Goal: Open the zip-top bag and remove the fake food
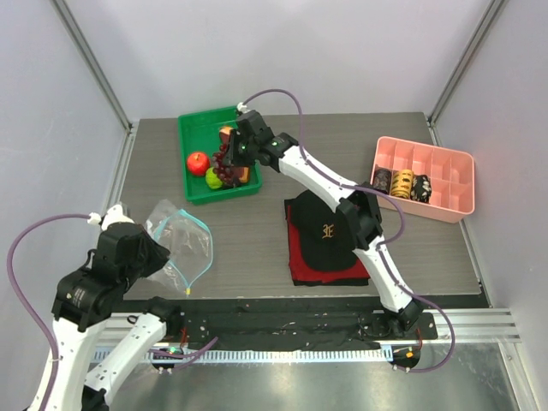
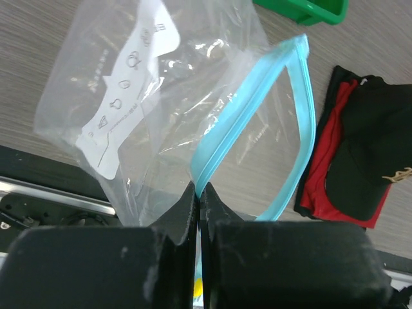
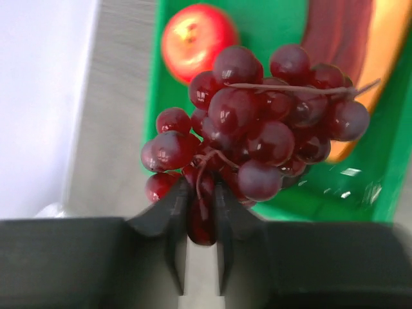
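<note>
The zip-top bag (image 1: 184, 244) hangs crumpled at the near left, clear, with its teal zip strip (image 2: 257, 109) gaping open. My left gripper (image 2: 198, 193) is shut on the strip's left side. Nothing shows inside the bag. The fake food is at the green tray (image 1: 199, 128) at the back: a red apple (image 1: 198, 162), a small green piece (image 1: 213, 178) and an orange-rimmed melon slice (image 3: 360, 51). Over the tray, my right gripper (image 3: 201, 193) is opening around a low grape of the dark grape bunch (image 3: 257, 122), which hangs from it.
A black cap on a red cloth (image 1: 330, 231) lies mid-table, under the right arm. A pink divided box (image 1: 454, 184) with dark and yellow items stands at the back right. White walls close in the table's sides and back.
</note>
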You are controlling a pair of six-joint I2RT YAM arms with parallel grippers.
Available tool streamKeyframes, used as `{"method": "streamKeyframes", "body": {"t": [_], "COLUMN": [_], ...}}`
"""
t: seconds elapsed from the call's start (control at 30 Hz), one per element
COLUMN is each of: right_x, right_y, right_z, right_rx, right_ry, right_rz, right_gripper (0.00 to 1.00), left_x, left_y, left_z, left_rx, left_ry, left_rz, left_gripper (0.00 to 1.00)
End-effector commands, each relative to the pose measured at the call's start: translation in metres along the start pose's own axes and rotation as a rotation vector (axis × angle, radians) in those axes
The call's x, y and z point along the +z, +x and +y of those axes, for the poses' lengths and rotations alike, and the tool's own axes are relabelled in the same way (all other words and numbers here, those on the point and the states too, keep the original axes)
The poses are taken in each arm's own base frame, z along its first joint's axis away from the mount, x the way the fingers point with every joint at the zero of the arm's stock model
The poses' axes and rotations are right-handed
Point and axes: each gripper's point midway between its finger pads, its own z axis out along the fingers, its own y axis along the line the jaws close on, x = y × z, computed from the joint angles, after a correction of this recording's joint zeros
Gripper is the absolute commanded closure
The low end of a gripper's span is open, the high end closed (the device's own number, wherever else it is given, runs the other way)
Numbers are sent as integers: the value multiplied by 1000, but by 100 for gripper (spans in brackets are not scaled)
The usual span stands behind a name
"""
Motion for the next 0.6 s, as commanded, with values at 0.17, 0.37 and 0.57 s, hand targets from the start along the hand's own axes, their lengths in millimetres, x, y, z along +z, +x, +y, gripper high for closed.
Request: {"method": "streamKeyframes", "body": {"t": [0.17, 0.37, 0.57], "right_x": [-1, -47, -121], "right_y": [-71, -75, -49], "right_z": [13, 14, -3], "right_rx": [-99, -49, -55], "right_ry": [-21, 52, 173], "right_rz": [-234, -209, -119], "right_gripper": [3, 0, 0], "left_x": [16, 39, 68], "left_y": [-17, -12, 15], "left_z": [-3, -7, -21], "left_rx": [8, 12, -61], "left_ry": [-71, -125, -117], "left_rz": [-37, 7, 129], "left_gripper": [100, 100, 96]}}
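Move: The grapes, still pinched in the right fingers, are bound for the green tray, its middle about 4 cm left, 2 cm ahead and 12 cm below that hand. The long orange-brown food lies 2 cm ahead, straight below; the apple 10 cm left, level ahead; the lime 6 cm left, 5 cm back. The left hand still holds the empty bag, its middle 4 cm ahead, 3 right, 8 below; the tray is some 26 cm ahead, 13 right, 17 below. The grapes are let go over the green tray: the right hand eases about 4 cm forward while dipping 2 to 3 cm, spreads its fingers wide, then rises a little and draws back and to the right, away from the grapes. The empty bag stays pinched in the shut left hand, which carries it about 4 cm forward and equally far down, tipping down some 10 degrees. ##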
